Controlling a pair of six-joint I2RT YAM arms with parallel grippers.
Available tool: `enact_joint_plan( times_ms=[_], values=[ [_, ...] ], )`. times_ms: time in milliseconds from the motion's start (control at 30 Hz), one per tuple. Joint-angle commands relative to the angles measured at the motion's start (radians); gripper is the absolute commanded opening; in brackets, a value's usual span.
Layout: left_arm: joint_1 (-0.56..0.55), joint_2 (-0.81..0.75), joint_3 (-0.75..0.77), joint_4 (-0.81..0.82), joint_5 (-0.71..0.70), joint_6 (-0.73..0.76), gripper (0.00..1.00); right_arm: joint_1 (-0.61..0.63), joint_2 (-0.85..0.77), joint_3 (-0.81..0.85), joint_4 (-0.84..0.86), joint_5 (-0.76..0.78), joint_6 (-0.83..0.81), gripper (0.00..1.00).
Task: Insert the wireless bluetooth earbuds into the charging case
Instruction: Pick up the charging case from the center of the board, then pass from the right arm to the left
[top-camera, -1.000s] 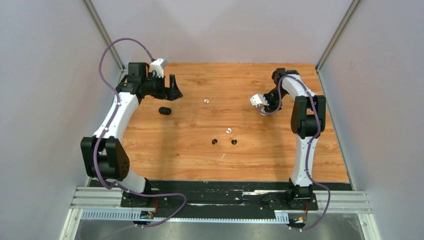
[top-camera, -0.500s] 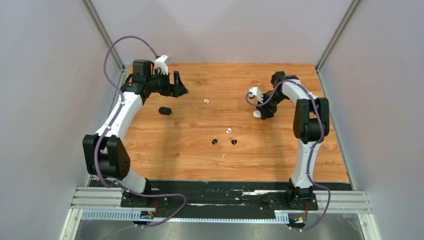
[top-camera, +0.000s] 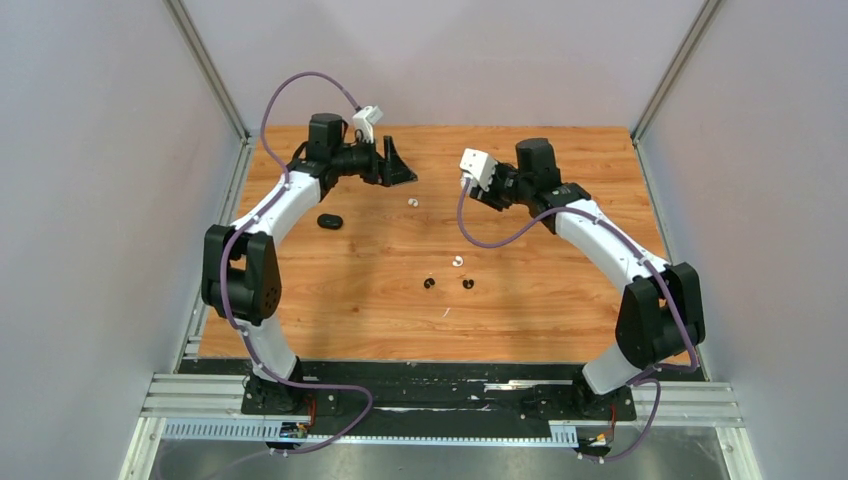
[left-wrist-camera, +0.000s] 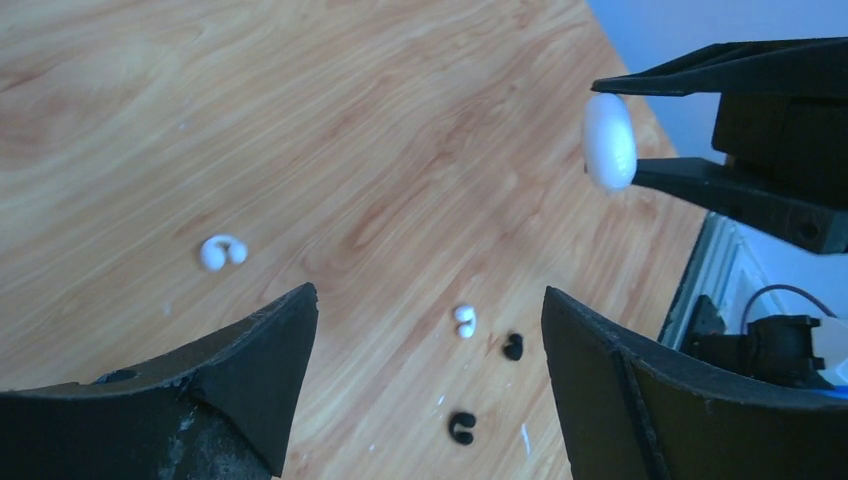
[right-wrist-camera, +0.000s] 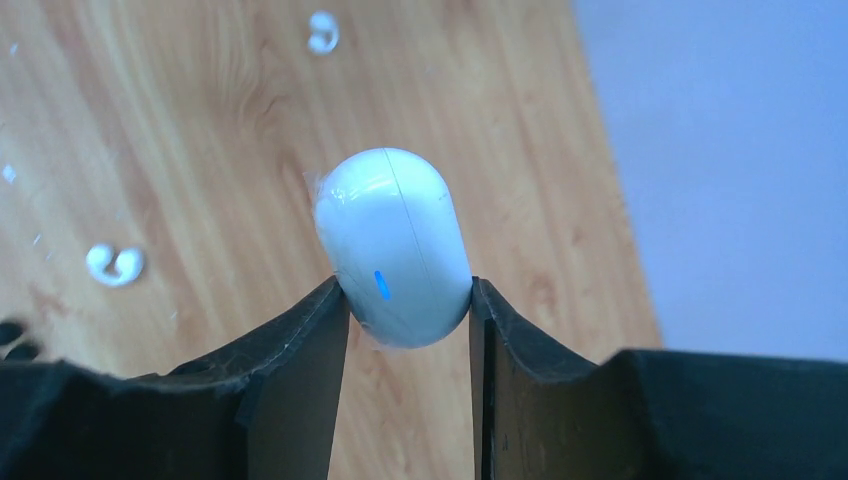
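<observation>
My right gripper (right-wrist-camera: 405, 300) is shut on the white pebble-shaped charging case (right-wrist-camera: 395, 245), held above the table with a blue light on its side. In the left wrist view the same white case (left-wrist-camera: 609, 141) shows between the right fingers. My left gripper (top-camera: 398, 170) hangs open and empty over the back of the table, facing the right one. Two white earbuds (top-camera: 413, 201) (top-camera: 457, 261) and two black earbuds (top-camera: 429, 283) (top-camera: 467, 283) lie loose on the wood, apart from both grippers.
A black charging case (top-camera: 330, 221) lies shut on the wooden table (top-camera: 560, 310), left of centre and below the left arm. Grey walls close in the left, right and back sides. The arms' bases stand on the rail at the near edge.
Both arms swung inward toward the back middle of the table. The right gripper carried the white case up and leftward. The left gripper moved right, its jaws slightly narrower but still open.
</observation>
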Motion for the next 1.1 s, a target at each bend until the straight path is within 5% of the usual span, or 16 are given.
enact_joint_plan(
  times_ms=[0,333,1067],
  values=[
    [-0.042,0.018,0.055,0.246,0.12,-0.127,0.87,0.079,-0.048,-0.018,0.3,0.151,0.047,0.07],
    [-0.067,0.0,-0.061,0.677,0.147,-0.344,0.81,0.183,-0.039,0.043,0.406,0.252,0.105,0.08],
    [-0.105,0.011,-0.03,0.646,0.176,-0.306,0.58,0.252,-0.016,0.054,0.476,0.26,0.076,0.07]
  ],
)
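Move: The white charging case is already in the right hand, jutting about a centimetre past its fingertips. From the left hand it lies some 15 cm to the right, 2 cm back, about level. From the right hand the open left fingers are roughly 16 cm left and 3 cm ahead. Below, 21 cm under the left hand, one white earbud pair lies 8 cm forward and 1 cm right, another 6 cm back and 12 cm right. Rising and closing in on each other, both hands meet in mid-air: the left goes up and right about 7 cm each way, its fingers tipping up and narrowing by a third, one on each side of the case. The right, keeping its grip, carries the case up and left about 8 cm each and levels out some 20 degrees. Both slow sharply after the first half. ##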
